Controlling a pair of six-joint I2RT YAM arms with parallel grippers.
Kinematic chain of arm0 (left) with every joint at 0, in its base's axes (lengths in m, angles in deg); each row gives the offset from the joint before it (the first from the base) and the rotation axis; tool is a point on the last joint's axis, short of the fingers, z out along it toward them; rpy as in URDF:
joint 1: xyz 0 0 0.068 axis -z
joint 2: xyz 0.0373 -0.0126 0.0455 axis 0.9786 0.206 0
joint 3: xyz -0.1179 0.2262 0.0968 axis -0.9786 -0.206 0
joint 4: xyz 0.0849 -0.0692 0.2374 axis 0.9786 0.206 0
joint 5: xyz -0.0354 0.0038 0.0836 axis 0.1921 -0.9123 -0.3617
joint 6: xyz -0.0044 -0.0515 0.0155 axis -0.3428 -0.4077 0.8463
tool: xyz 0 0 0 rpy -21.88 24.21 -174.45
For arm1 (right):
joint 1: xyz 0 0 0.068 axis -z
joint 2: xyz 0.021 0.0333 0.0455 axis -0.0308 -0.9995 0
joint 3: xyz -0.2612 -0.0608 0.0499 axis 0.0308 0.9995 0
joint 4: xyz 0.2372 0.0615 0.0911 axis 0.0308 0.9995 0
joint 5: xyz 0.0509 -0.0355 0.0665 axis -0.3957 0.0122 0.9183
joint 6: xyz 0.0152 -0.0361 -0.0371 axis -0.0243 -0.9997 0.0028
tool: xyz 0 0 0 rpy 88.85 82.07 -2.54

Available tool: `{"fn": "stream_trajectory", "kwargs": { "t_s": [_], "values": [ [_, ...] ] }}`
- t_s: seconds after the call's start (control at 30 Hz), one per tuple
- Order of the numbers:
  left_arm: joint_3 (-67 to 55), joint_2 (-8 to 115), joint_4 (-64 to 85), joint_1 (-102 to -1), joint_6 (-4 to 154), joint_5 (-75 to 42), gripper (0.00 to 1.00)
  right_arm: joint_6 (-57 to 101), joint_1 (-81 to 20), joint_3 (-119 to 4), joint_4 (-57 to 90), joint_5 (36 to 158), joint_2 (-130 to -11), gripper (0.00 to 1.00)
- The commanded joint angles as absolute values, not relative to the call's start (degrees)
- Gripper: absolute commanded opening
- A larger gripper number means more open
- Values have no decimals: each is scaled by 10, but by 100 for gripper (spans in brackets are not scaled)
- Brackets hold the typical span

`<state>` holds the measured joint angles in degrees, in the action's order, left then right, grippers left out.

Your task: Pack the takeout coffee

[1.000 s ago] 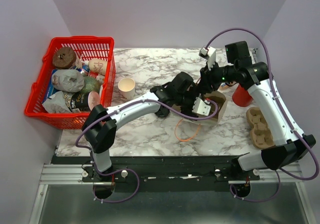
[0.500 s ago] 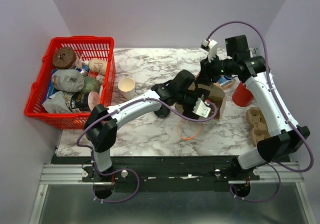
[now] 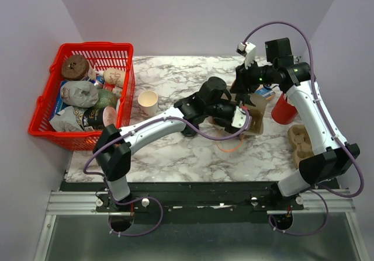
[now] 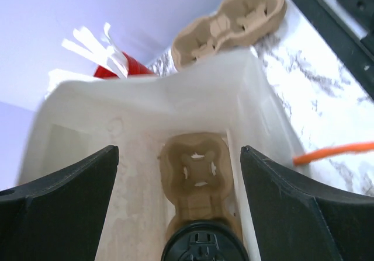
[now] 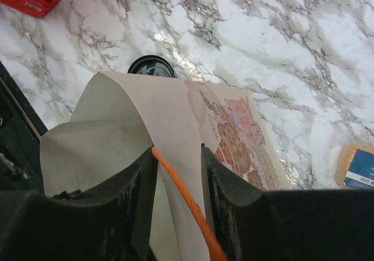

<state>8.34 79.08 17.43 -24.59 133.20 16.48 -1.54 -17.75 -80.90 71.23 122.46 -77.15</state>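
Note:
The takeout coffee [image 4: 201, 244] shows only as a round black lid, seated in a brown pulp carrier [image 4: 198, 167] on the floor of the paper bag [image 4: 146, 106]. My left gripper [image 4: 178, 156] is inside the bag's mouth, open, its fingers [image 4: 70, 197] wide apart on either side of the cup and clear of it. My right gripper [image 5: 178, 156] is shut on the bag's rim [image 5: 169, 126] and its orange handle [image 5: 187, 199]. From above, the bag [image 3: 258, 114] lies right of centre, with the left gripper [image 3: 235, 116] at its mouth and the right gripper [image 3: 245, 93] over it.
A loose black lid [image 5: 151, 66] lies on the marble beside the bag. A red cup [image 3: 283, 110] and a second pulp carrier [image 3: 302, 147] are at the right. A tan paper cup [image 3: 148, 101] stands beside the red basket [image 3: 114, 49] full of packets. A blue-and-yellow packet [image 5: 357, 166] lies behind the bag.
My right gripper has drawn the bag's rim toward the far side, and the bag has shifted a little right. My left gripper stays open in the bag's mouth.

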Motion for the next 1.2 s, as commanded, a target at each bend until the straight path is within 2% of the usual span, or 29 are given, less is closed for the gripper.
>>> {"fn": "stream_trajectory", "kwargs": {
  "t_s": [0.0, 0.43, 0.53, 0.6, 0.63, 0.67, 0.77, 0.83, 0.87, 1.07, 1.17],
  "values": [
    [87, 738, 112, -244, 1306, 205, 93, -30, -162, -835, 728, 1233, -789, 1],
    [65, 658, -46, -251, 1210, 118, 94, -75, -112, -865, 758, 1235, -844, 0],
    [73, 642, -26, -261, 1201, 96, 95, -81, -101, -884, 760, 1233, -854, 11],
    [70, 627, -6, -269, 1199, 85, 95, -82, -95, -897, 761, 1229, -858, 23],
    [66, 622, 2, -278, 1199, 82, 95, -83, -92, -901, 763, 1229, -860, 29],
    [63, 613, 14, -283, 1198, 78, 95, -84, -91, -908, 766, 1229, -862, 44],
    [45, 591, 42, -306, 1189, 64, 95, -85, -84, -940, 773, 1220, -865, 69],
    [35, 580, 55, -319, 1176, 61, 96, -77, -77, -966, 772, 1214, -865, 75],
    [32, 572, 65, -331, 1162, 61, 96, -74, -74, -974, 772, 1215, -866, 83],
    [13, 548, 72, -356, 1118, 47, 96, -61, -40, -1034, 775, 1201, -859, 88],
    [4, 554, 72, -356, 1092, 48, 97, -62, -20, -1023, 774, 1197, -842, 89]
  ]
}}
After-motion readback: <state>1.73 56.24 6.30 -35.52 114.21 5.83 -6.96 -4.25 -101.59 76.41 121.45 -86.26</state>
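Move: The left hand, empty at the mouth of the takeout bag, has the bag's middle some 6 cm ahead, 2 cm to its left and 14 cm below; the black lid lies about 8 cm ahead, 22 cm left and 26 cm lower. The right hand already holds the bag's far handle, with the bag's middle about 4 cm back, 3 cm right and 17 cm below. From the right hand, the red straw holder stands some 4 cm ahead and 22 cm right, the blue card 15 cm ahead and 15 cm right, both roughly 25 cm lower. The left hand, fingers staying open, pulls up some 17 cm clear of the bag's mouth, then swings left and a little forward away from the bag, its fingertips tipping up and the hand turning counter-clockwise. The right hand meanwhile draws the far orange handle right and forward, sinking slightly to set the bag up on its base, then opens wide, lets go of the handle and lifts about 8 cm while going on outward to the right. ##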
